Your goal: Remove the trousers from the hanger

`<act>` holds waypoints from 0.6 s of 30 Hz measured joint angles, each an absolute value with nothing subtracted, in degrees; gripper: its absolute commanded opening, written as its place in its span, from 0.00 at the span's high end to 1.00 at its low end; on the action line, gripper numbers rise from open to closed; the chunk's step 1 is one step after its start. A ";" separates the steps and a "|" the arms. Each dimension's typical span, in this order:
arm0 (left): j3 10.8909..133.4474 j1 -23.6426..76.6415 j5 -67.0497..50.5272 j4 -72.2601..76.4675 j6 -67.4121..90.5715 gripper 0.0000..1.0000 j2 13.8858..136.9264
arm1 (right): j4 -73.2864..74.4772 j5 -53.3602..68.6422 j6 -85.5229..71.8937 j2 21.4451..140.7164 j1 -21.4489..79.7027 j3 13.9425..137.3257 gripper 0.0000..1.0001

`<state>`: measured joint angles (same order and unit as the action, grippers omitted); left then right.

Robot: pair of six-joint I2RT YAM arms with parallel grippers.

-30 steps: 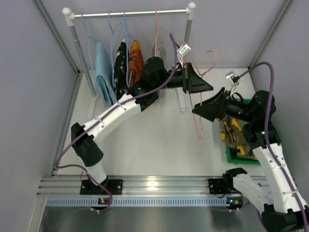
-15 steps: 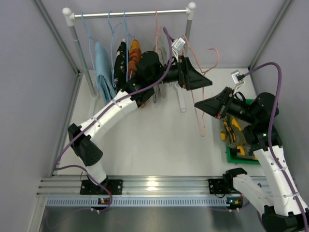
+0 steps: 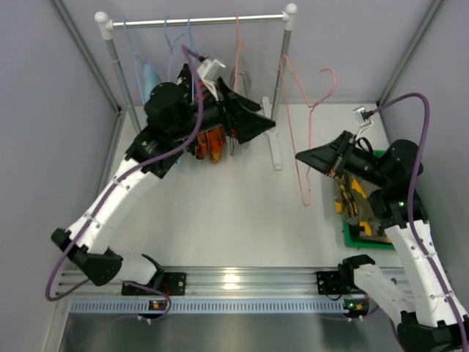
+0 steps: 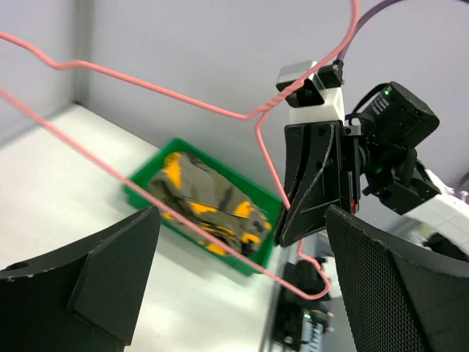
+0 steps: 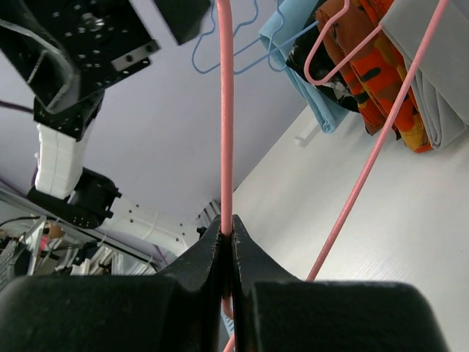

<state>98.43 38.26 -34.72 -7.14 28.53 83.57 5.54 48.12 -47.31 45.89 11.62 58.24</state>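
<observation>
The pink wire hanger [image 3: 329, 73] is bare and hangs in the air at the right, clear of the rail. My right gripper [image 3: 298, 155] is shut on one of its wires, and the right wrist view shows the jaws [image 5: 228, 220] pinching the wire [image 5: 224, 110]. The camouflage trousers [image 3: 352, 198] lie folded in a green bin [image 3: 359, 238] under my right arm. My left gripper [image 3: 260, 130] is open and empty, left of the hanger and apart from it. In the left wrist view the hanger [image 4: 146, 87], trousers [image 4: 201, 198] and bin [image 4: 139, 192] lie beyond the open gripper [image 4: 242, 213].
A clothes rail [image 3: 198, 20] at the back holds blue wire hangers with a light blue garment [image 3: 150, 73] and an orange-and-black one [image 3: 212, 143], partly hidden by my left arm. A grey garment [image 5: 432, 66] hangs beside them. Grey walls close both sides.
My left arm has swung left, away from the pink hanger and toward the rail garments. The right gripper still holds the hanger and has hardly moved.
</observation>
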 measured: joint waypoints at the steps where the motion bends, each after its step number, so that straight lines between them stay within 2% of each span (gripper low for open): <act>1: 96.60 37.26 -33.85 -7.38 27.53 0.01 80.73 | 5.54 48.03 -47.42 46.30 11.62 58.33 1.00; 7: 95.50 28.01 -27.68 -8.43 22.59 0.01 70.37 | 6.17 46.35 -45.95 53.54 12.29 63.86 1.00; 18: 92.64 18.92 -10.98 -17.87 7.57 0.01 56.16 | 9.96 42.19 -39.44 73.10 17.65 83.90 1.00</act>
<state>92.64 18.92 -10.98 -17.87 7.57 56.16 9.96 42.19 -39.44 73.10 17.65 83.90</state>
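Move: The right hand grips the bare pink hanger by its side; the free right end of the rail, where that hanger could go, is roughly 27 cm ahead, 7 cm left and 17 cm up. The top of the rail's right post stands about 5 cm right of that spot. The grey trousers hang some 25 cm ahead and 15 cm left of the right hand, about level with it. From the open left hand the free rail end is about 22 cm ahead, 2 cm right and 9 cm up. Forward, and drifting left and up as it gathers speed, the right hand carries the pink hanger about 10 cm towards the rail's right end, fingers still shut on its side and wrist nearly steady. The empty left hand swings some 22 cm left, away from the hanger, rising about 8 cm and turning roughly 45 degrees counter-clockwise, fingers staying wide open. ##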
